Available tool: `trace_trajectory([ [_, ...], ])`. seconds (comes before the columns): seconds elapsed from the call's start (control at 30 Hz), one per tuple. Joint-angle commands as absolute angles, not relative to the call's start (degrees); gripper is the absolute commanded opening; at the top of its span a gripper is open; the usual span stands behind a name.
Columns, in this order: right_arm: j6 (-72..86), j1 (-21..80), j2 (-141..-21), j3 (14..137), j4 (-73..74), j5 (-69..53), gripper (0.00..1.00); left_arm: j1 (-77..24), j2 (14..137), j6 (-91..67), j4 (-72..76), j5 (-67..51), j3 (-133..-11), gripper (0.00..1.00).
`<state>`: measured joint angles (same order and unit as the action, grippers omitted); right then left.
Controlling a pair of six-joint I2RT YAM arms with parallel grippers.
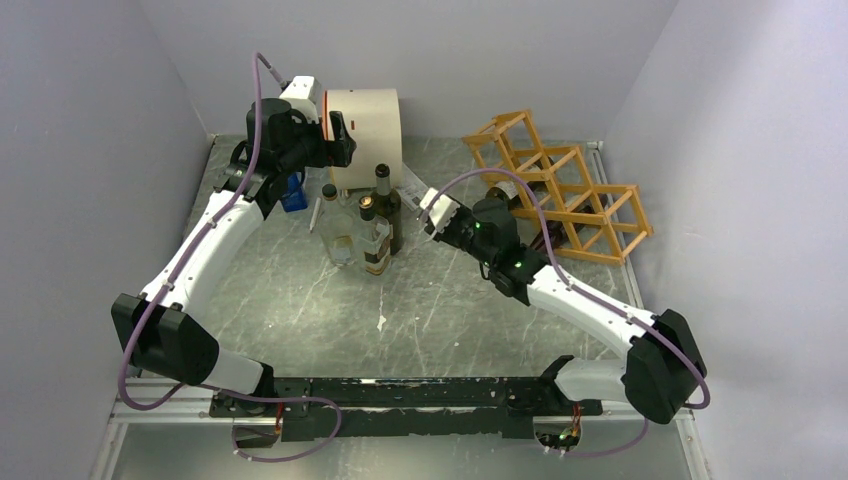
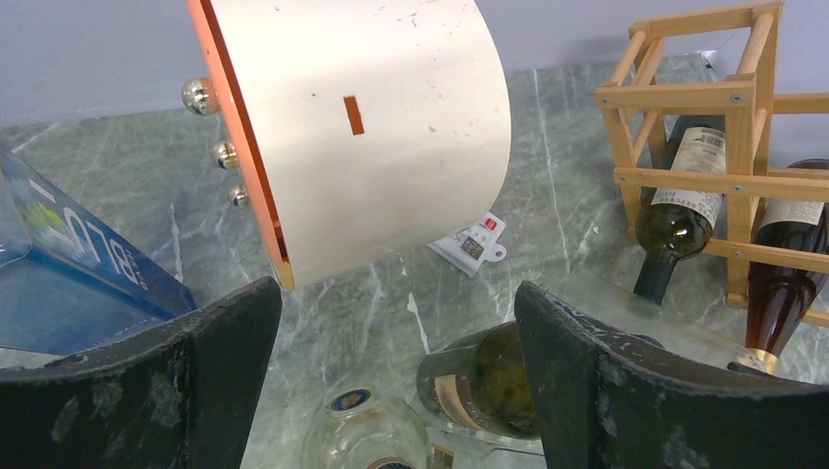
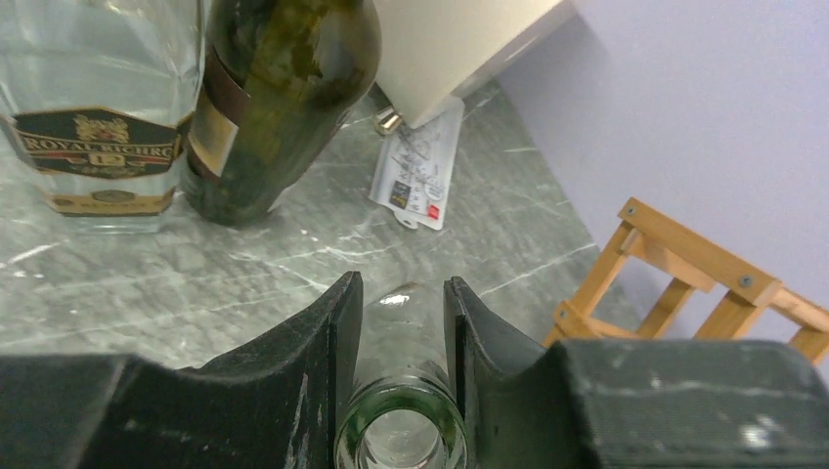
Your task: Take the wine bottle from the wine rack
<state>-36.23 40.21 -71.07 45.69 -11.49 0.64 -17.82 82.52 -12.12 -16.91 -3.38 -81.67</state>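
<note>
The wine rack (image 1: 570, 195) is an orange-brown wooden lattice at the back right; it also shows in the left wrist view (image 2: 684, 98) and the right wrist view (image 3: 684, 259). Two dark bottles (image 2: 684, 210) lie in its cells. My right gripper (image 1: 434, 216) is left of the rack, over the table. In the right wrist view it (image 3: 401, 285) is shut on the neck of a clear greenish wine bottle (image 3: 406, 337), mouth towards the camera. My left gripper (image 1: 345, 138) is open and empty (image 2: 396, 298), high beside the white drum.
A white drum (image 1: 365, 120) lies at the back centre. In front of it stand a dark green bottle (image 1: 388, 205), a whisky bottle (image 1: 376, 243) and a clear bottle (image 1: 336, 228). A blue box (image 1: 293, 193) is at the left. A white tag (image 3: 415, 176) lies by the drum.
</note>
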Motion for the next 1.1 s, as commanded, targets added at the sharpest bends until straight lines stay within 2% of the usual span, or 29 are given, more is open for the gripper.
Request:
trace_trajectory([
  [0.0, -29.36, 40.27, -68.96, 50.66, -8.15, -0.88, 0.0, -17.58, 82.92, -12.57, -15.64, -4.83, -82.53, 0.92],
  [0.37, -17.16, 40.3, -69.32, 60.85, 3.61, -5.28, 0.0, -17.56, 83.66, -12.68, -15.9, -4.98, -82.79, 0.92],
  [0.53, -11.75, 40.54, -67.97, 60.53, 3.68, -8.19, 0.0, -17.58, 83.5, -12.57, -15.96, -4.75, -82.8, 0.92],
  [1.07, -2.76, 49.78, -76.61, 64.4, 0.88, 3.59, 0.0, -17.53, 84.24, -12.39, -16.05, -4.16, -82.76, 0.92],
])
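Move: The clear bottle is already held by its neck in my right hand. The open table spot it is going to is about 8 cm to the left and 5 cm back, some 21 cm below. The Royal Richro bottle stands about 15 cm left and 2 cm ahead of this hand, and the dark wine bottle 13 cm left and 8 cm ahead, their middles roughly 10 cm lower. From my left hand that spot is about 11 cm back, 11 cm right and 30 cm below. Keeping the clear bottle's neck pinched, I draw my right hand back about 5 cm and left about 7 cm towards the open spot beside the Royal Richro bottle, first rising nearly 5 cm, then sinking about 3 cm as the leftward travel quickens. Meanwhile my wrist tips the fingers downward by some 30 degrees, swinging the bottle's base down and under the hand. ##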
